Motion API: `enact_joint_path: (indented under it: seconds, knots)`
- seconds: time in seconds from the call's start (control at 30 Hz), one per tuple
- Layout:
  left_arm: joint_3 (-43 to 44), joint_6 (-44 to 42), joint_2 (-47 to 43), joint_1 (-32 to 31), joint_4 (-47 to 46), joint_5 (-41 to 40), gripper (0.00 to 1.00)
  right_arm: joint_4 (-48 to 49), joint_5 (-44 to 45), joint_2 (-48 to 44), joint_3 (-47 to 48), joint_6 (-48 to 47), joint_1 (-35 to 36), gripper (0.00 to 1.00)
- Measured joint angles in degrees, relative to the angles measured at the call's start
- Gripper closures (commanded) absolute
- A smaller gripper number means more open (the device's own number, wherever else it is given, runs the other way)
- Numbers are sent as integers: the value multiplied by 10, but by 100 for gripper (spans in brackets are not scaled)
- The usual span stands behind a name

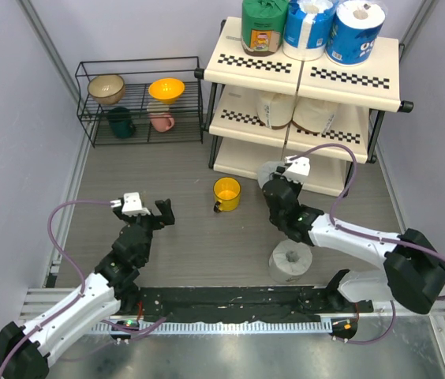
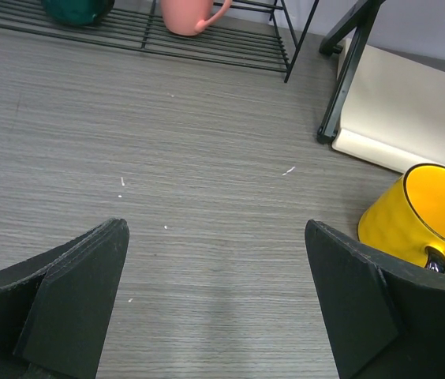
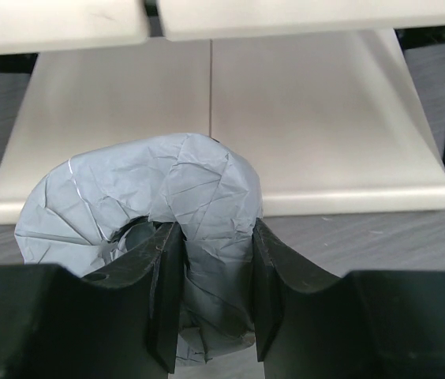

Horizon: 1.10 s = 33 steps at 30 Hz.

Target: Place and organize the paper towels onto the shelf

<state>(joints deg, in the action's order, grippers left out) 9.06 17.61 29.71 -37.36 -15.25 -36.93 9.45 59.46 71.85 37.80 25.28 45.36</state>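
Note:
The shelf (image 1: 230, 49) stands at the back right. Its top tier carries a green-wrapped roll (image 1: 263, 24) and two blue-and-white rolls (image 1: 308, 28) (image 1: 354, 30). Two cream rolls (image 1: 274, 109) (image 1: 315, 113) sit on the middle tier. My right gripper (image 3: 215, 300) is shut on the wall of a crumpled grey-white roll (image 3: 199, 181), one finger in its core, just before the bare bottom panel (image 3: 325, 118). Overhead, that held roll (image 1: 268, 169) hangs by the middle of the bottom panel's front edge. Another grey-white roll (image 1: 290, 260) stands upright on the table. My left gripper (image 2: 215, 268) is open over bare tabletop.
A yellow cup (image 1: 226, 193) stands on the table between the arms, close to the right of my left gripper's fingers (image 2: 349, 300). A low black wire rack (image 1: 140, 110) at the back left holds bowls and mugs. Grey walls close in both sides.

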Motion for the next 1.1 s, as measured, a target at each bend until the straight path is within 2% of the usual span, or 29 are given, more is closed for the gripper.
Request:
enact_joint_path:
  seconds: [0.57,0.8,1.1]
  knots:
    - [-9,0,-19,4,0,-1,0,299,-17,184,17,-144,-19,80]
    - [-9,1,-20,4,0,0,0,368,-25,238,42,-186,-25,80]
    - [-9,1,-20,4,0,0,0,399,-28,287,87,-216,-38,80]
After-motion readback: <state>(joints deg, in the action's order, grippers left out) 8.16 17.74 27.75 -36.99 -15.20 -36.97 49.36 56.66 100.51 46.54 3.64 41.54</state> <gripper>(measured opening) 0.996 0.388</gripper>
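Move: Straight ahead of the right hand, which already holds a grey paper roll, is the middle shelf's front edge, about 5 cm ahead and 7 above. The roll's place, the left part of the bottom shelf, lies about 10 cm ahead, 9 left and 11 below. The yellow mug stands some 15 cm left and 3 back, the other grey roll about 22 cm straight back. From the left hand, that shelf place is about 17 cm ahead and 24 right. Reaching in beneath the middle shelf, the right hand carries the grey roll forward about 9 cm while drifting some 5 cm left, over the bottom shelf towards its left part. It stays nearly at one height, and the wrist tips the fingers up a little, by under 10 degrees. The fingers keep their pinch on the roll's wall. ##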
